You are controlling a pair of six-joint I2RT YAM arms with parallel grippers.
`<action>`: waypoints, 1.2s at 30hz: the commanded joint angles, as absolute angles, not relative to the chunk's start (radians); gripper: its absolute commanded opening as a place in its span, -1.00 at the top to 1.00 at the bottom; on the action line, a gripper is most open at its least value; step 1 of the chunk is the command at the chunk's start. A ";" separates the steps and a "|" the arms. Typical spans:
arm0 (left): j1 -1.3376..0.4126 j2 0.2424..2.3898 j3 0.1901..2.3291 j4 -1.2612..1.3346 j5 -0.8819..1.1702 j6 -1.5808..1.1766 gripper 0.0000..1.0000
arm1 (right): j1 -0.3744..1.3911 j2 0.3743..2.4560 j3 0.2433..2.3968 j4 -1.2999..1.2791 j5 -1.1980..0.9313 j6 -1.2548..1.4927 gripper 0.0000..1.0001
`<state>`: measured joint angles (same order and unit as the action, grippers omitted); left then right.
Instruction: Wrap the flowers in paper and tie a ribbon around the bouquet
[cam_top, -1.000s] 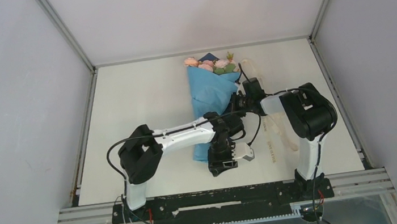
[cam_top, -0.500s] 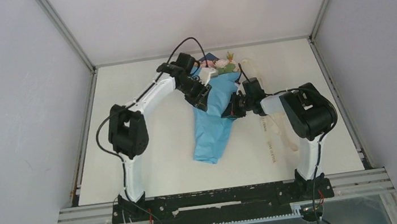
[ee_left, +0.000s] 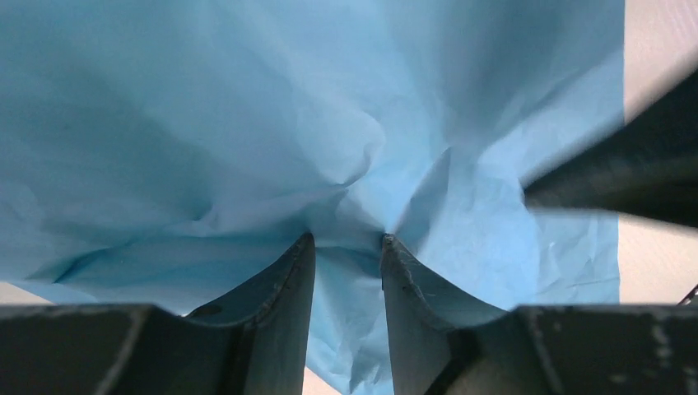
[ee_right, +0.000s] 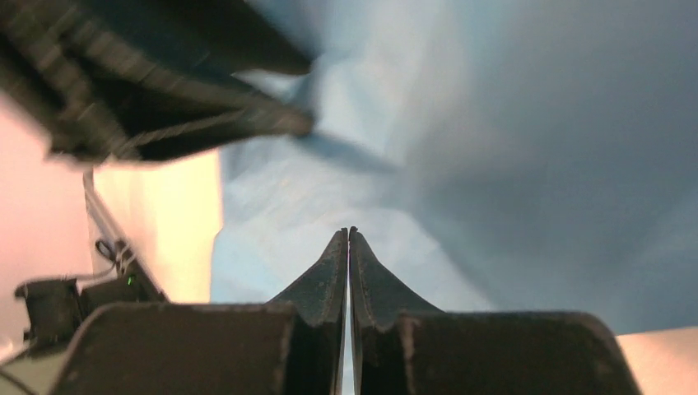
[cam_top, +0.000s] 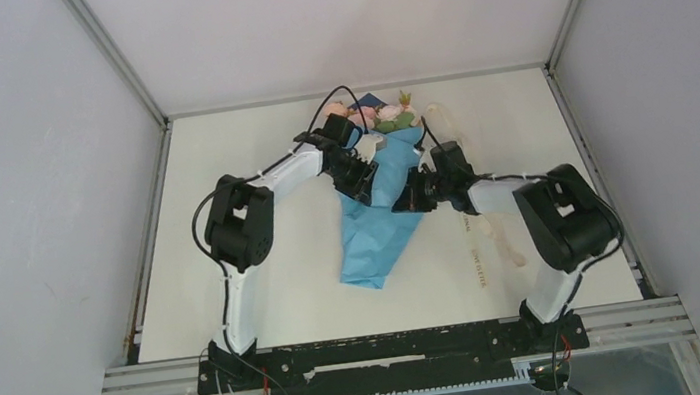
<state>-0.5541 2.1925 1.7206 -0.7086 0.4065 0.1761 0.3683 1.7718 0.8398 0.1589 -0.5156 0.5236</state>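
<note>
The bouquet lies on the table with its flowers [cam_top: 371,112] toward the far edge. Its light-blue paper [cam_top: 373,250] narrows to a cone toward me. My left gripper [cam_top: 365,180] bears on the cone's upper left. In the left wrist view my left gripper [ee_left: 347,239] is shut on a gathered fold of the paper [ee_left: 247,123], and creases run out from both tips. My right gripper [cam_top: 405,198] meets the cone's right side. In the right wrist view my right gripper [ee_right: 347,230] is shut, with its tips against the paper [ee_right: 461,148] and nothing visible between them. The ribbon [cam_top: 479,267] lies to the right.
The cream ribbon snakes along the table under my right arm, from beside the flowers toward the near edge. The grey enclosure walls [cam_top: 43,195] and a metal frame border the white table [cam_top: 240,151] on three sides.
My left arm swung from the cone's near end up to its upper part, and its jaws narrowed onto the paper. My right arm's elbow shifted right while its gripper stayed at the cone.
</note>
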 commanded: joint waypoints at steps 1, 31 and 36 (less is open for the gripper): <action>-0.548 2.183 1.667 -0.665 0.407 0.138 0.19 | 0.478 1.611 0.732 0.313 -0.566 0.481 0.81; -0.518 2.166 1.656 -0.651 0.416 0.107 0.11 | 0.362 1.109 0.552 -0.434 -0.107 0.526 0.31; -0.520 2.160 1.647 -0.645 0.424 0.101 0.11 | 0.222 1.097 0.549 -0.530 -0.019 0.511 -0.43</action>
<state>-0.5289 2.1880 1.6810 -0.6559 0.4385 0.1108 0.2878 1.0870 0.5339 -0.3599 -0.1410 0.5266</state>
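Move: The right hand, fingers shut on nothing, has the ribbon's loose middle about 18 cm to its right and 8 cm back, some 3 cm lower. The wrapping paper's middle is level with it, 3 cm left; the flower heads are about 22 cm ahead and 2 cm left. From the left hand, already on the paper, the paper's middle is 3 cm back and 3 cm right, the flower heads 20 cm ahead and 4 cm right. Right hand hops back-left over paper, dips, sweeps some 20 cm right towards ribbon, opening; left stays on paper. ##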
